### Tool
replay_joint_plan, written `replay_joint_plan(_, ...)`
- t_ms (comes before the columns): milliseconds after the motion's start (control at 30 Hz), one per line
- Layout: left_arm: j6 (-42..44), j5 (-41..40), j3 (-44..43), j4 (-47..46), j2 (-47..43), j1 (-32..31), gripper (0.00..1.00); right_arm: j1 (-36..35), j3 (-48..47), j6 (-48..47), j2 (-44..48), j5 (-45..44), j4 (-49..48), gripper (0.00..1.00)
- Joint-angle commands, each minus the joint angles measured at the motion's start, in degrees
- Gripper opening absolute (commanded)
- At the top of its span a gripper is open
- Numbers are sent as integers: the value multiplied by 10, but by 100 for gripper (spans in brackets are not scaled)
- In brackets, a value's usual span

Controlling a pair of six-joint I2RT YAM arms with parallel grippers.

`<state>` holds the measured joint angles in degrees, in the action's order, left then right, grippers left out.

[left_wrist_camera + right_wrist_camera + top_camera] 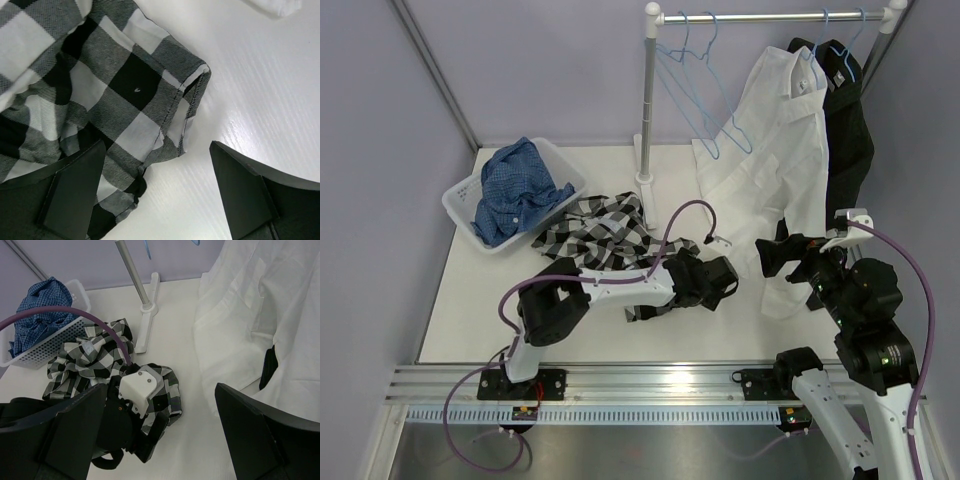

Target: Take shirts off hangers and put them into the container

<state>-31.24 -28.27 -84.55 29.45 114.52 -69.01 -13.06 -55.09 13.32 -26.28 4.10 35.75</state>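
The black-and-white large-check shirt [600, 232] lies crumpled on the table, off its hanger. My left gripper [720, 283] hovers open over its cuff [190, 95]; the cloth edge lies by the left finger [75, 195], ungripped. A blue small-check shirt [515, 190] fills the white perforated container [460, 200]. The plain white shirt [775, 150] and the black shirt [848, 130] hang on light-blue hangers [820, 45]. My right gripper [768, 258] stands open, empty, beside the white shirt's hem [235, 340].
Two empty light-blue hangers [685, 65] hang on the rail [770, 17]. The rack's white pole [648, 100] and foot [145, 325] stand between the container and the hanging shirts. A purple cable [75, 315] arcs over the checked shirt.
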Motion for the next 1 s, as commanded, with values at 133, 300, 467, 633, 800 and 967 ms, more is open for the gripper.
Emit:
replay_joint_plan(133, 3, 25, -31, -23, 44, 0, 88, 1, 3, 3, 5, 4, -19, 99)
replay_joint_plan(300, -5, 30, -20, -23, 60, 5, 83, 1, 5, 3, 8, 3, -18, 99)
replay_joint_plan(467, -12, 26, -3, -23, 56, 15, 71, 1, 5, 3, 7, 4, -21, 99)
replay_joint_plan(633, -22, 18, 27, -23, 42, 33, 51, 1, 4, 3, 8, 2, -19, 99)
replay_joint_plan(800, -10, 1, 49, -22, 13, 44, 31, 1, 5, 3, 6, 3, -21, 99)
replay_joint_plan(967, 15, -67, 73, -11, -92, 55, 0, 1, 5, 3, 4, 4, -22, 99)
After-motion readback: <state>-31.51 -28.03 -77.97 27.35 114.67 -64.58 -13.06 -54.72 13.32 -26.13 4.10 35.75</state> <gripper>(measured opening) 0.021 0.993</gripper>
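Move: The right-hand end of the checked shirt lies almost under the open left hand, about 2 cm ahead, 2 cm left and 5 cm below. At table height, the white shirt's lower part is roughly 9 cm ahead and 8 cm right of that hand, the rack foot some 18 cm ahead and 16 cm left. From the right hand, that shirt end is about 4 cm ahead, 12 cm left and 32 cm below. The left hand sinks about 4 cm, closes on the checked shirt's edge, then drags it some 4 cm left. ##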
